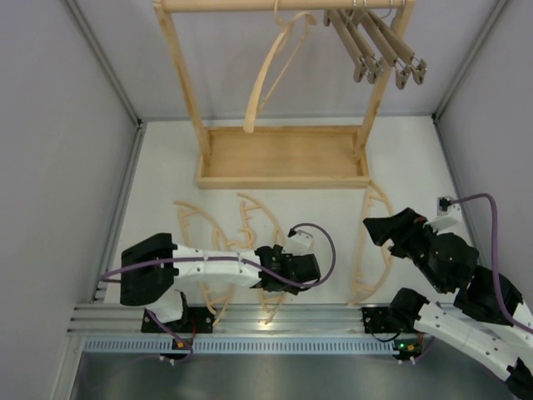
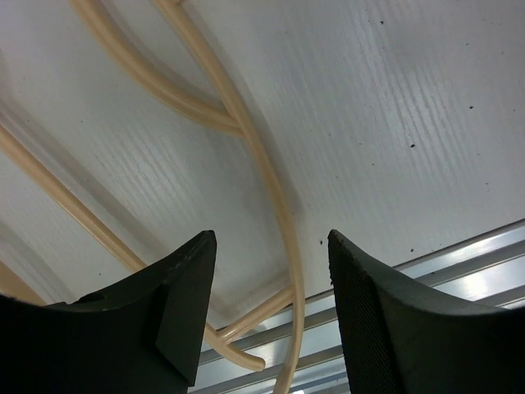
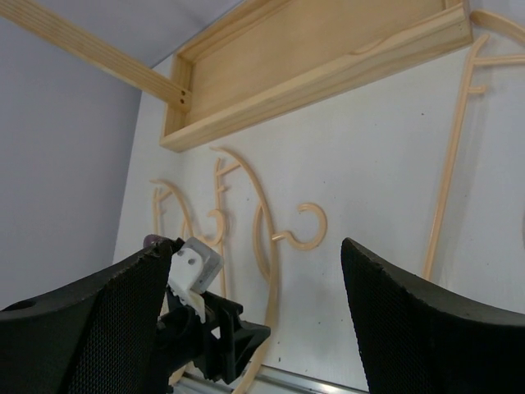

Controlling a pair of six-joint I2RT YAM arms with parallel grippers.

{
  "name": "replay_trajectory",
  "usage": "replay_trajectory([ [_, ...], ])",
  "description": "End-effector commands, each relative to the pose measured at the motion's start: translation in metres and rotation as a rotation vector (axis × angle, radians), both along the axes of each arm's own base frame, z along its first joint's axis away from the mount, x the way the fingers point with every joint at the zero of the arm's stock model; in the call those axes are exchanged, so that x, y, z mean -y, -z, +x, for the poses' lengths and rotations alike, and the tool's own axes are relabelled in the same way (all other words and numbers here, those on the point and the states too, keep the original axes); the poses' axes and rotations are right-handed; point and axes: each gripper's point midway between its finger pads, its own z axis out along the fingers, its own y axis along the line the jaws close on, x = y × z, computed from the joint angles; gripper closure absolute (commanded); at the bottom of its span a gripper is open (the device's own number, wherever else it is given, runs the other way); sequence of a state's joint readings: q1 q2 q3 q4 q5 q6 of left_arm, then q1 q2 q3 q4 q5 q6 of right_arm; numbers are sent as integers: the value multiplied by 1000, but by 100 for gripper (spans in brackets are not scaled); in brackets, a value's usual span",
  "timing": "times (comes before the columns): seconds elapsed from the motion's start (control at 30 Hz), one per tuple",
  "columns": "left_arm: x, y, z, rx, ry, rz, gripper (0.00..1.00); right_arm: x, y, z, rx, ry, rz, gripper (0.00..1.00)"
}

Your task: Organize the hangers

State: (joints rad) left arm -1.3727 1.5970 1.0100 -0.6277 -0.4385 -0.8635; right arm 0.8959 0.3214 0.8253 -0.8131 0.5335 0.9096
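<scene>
Three pale curved hangers lie on the white table: a left one [image 1: 193, 218], a middle one [image 1: 254, 218] and a right one [image 1: 376, 250]. A fourth pale hanger [image 1: 275, 67] hangs on the rack's rod, beside several brown-grey clamp bars [image 1: 375, 46]. My left gripper [image 1: 301, 268] is open, low over the middle hanger. In the left wrist view its jaws [image 2: 271, 238] straddle that hanger's thin curved arm [image 2: 275, 205] without closing on it. My right gripper [image 1: 376, 227] is open and empty [image 3: 258, 246] above the right hanger [image 3: 449, 164].
The pale wooden rack with its tray base [image 1: 283, 179] stands at the back, also seen in the right wrist view [image 3: 328, 78]. A metal rail [image 1: 275, 321] runs along the near edge. Grey walls close both sides.
</scene>
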Motion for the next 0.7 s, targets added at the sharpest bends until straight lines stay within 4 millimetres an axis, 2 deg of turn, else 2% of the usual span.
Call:
replay_trajectory([
  [0.0, -7, 6, -4, -19, -25, 29, 39, 3, -1, -2, 1, 2, -7, 19],
  [0.27, -9, 28, -29, -63, 38, 82, 44, 1, 4, -2, -11, -1, -7, 19],
  [0.4, -14, 42, -42, -109, 47, 89, 53, 1, 8, -2, -16, 0, -9, 19],
  [0.67, -20, 64, -54, -171, 50, 64, 71, 3, 7, -4, -14, -3, 2, 19],
])
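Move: The left gripper hovers open above the near half of the second hanger from the left. Its curved rail is to be gripped about 4 cm back and 4 cm below; the hanger's middle lies about 7 cm ahead and 4 cm left. The leftmost hanger's middle is some 21 cm left and 7 cm ahead, the rightmost's about 26 cm right and 11 cm ahead. From the right gripper, the second hanger's middle lies roughly 30 cm left, level fore and aft, and 26 cm below. Bring the left gripper down and back along the second hanger's curved rail, about 4 cm each way, to where the near crossbar joins the rail just short of the metal edge. Keep the fingers pointing steeply down with hardly any turn, and close them to about half their gap as you arrive, one tip on each side of the rail. ##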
